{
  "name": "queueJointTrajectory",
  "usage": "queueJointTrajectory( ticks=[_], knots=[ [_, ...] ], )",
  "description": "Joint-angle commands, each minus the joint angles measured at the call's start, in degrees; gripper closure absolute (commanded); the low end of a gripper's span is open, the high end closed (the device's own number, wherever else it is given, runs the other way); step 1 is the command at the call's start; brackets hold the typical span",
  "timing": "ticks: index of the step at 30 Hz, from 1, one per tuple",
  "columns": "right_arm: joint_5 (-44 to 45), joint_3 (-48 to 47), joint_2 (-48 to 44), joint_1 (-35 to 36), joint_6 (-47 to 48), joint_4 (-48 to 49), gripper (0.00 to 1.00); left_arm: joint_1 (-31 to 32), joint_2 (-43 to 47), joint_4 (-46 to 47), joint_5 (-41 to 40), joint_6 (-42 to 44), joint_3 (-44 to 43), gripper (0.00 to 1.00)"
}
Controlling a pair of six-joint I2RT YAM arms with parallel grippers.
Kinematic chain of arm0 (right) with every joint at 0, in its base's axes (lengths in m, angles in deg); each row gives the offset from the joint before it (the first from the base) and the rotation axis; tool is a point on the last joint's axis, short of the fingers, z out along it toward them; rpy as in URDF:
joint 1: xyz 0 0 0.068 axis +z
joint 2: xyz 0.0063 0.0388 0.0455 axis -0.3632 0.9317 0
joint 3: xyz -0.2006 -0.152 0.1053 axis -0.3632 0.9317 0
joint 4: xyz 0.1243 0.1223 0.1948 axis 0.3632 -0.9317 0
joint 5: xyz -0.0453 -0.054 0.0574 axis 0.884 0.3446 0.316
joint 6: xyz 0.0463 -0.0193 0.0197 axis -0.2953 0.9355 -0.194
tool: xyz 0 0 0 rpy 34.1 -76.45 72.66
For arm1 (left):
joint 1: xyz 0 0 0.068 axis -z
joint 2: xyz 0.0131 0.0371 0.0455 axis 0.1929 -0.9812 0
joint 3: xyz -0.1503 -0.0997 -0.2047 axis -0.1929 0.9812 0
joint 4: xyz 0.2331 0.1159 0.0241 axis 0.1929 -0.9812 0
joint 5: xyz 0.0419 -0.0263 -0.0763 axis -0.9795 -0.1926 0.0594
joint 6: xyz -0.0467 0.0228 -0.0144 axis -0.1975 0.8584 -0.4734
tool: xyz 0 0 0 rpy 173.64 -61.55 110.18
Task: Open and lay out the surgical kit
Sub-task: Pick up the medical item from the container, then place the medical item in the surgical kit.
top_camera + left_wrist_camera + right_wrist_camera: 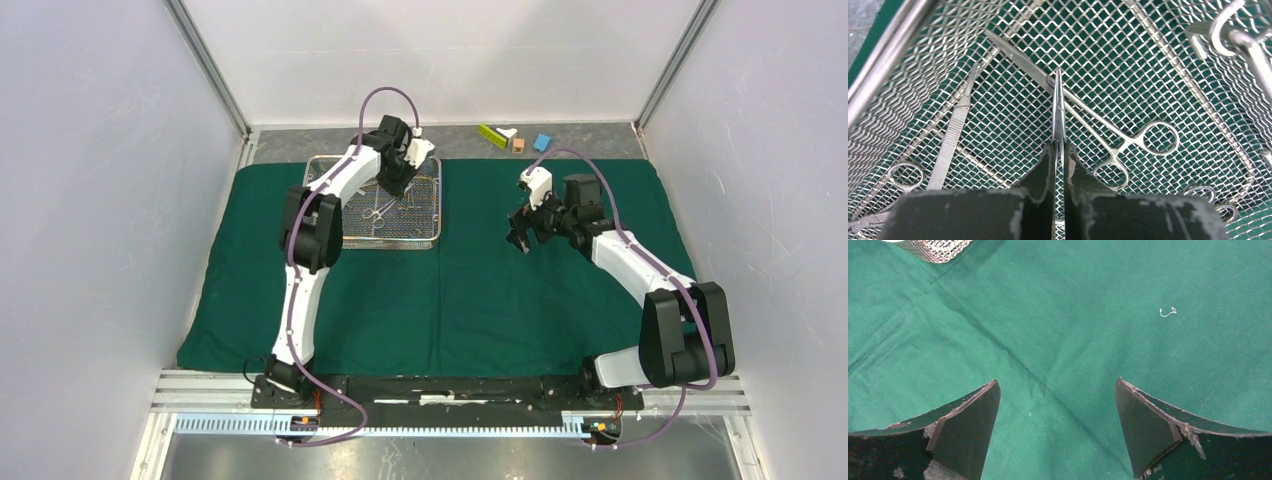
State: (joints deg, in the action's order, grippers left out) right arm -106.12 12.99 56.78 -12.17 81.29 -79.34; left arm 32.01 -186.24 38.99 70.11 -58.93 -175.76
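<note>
The surgical kit's dark green cloth [500,290] lies spread flat over the table. Its silver wire-mesh tray [372,245] rests on the cloth's far left part. My left gripper [400,185] reaches down into the tray. In the left wrist view that gripper [1059,145] is shut on a slim steel clamp [1058,105], seen edge-on and pointing away. A ring-handled clamp [1083,117] lies diagonally beneath it, and a flat steel handle [950,145] sits to the left. My right gripper [520,240] hovers open over bare cloth [1073,315], nothing between its fingers [1057,382].
Small yellow-green [497,135], brown [518,144] and blue [541,142] blocks sit beyond the cloth's far edge. More ring-handled steel tools [1238,35] lie in the tray's right part. White walls close in on both sides. A tray corner [938,250] shows in the right wrist view.
</note>
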Motion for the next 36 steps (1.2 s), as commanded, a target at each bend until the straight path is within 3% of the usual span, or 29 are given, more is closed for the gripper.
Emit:
queueJointTrajectory(
  ticks=[1,12,17,21,27,36],
  knots=[
    [0.4,-1.9,-2.1,-0.4,1.4,-0.3,0.08,-0.4,5.6,4.1,-0.9,-5.8,-0.4,0.98],
    [0.4,-2.9,-2.9,-0.9,1.5,-0.4,0.08,-0.3,17.2,9.2,-5.7,-13.8,4.4,0.98],
    [0.7,-3.7,-3.5,-1.1,1.8,-0.9,0.08,-0.3,23.2,8.6,-8.0,-21.3,8.9,0.98],
    [1.5,-4.5,-4.3,-1.3,2.4,-1.4,0.08,0.6,33.0,10.0,-8.2,-26.5,20.3,0.98],
    [3.1,-5.0,-4.1,-1.4,2.6,-1.2,0.08,6.6,50.4,15.5,-13.8,-26.5,40.3,0.98],
    [12.0,-0.2,-7.2,-2.8,9.3,-1.9,0.08,10.0,68.7,12.7,-9.0,-35.4,58.8,0.98]
  ],
)
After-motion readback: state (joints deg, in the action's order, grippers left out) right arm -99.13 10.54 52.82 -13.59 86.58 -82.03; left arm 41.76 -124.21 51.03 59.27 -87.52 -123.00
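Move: Behind the left hand, which already holds the ring-handled medical item low inside the container, lies bare drape on the container's near side: about 22 cm back, 4 cm left and 3 cm lower. The container's near rim crosses that way some 12 cm back, its middle 4 cm to the left. Small scissors lie 3 cm right and 1 cm ahead of the hand, a scalpel 5 cm ahead and 5 cm left. From the right hand that drape is roughly 8 cm back, 26 cm left and 10 cm down. Lifting the medical item by its middle, the left hand first goes almost straight up some 15 cm out of the container, then swings back about 20 cm over the near rim towards the bare drape. The wrist turns counter-clockwise roughly 20 degrees and tips its fingers outward; they keep their grip. The empty, open right hand eases up and to the right about 3 cm each. ##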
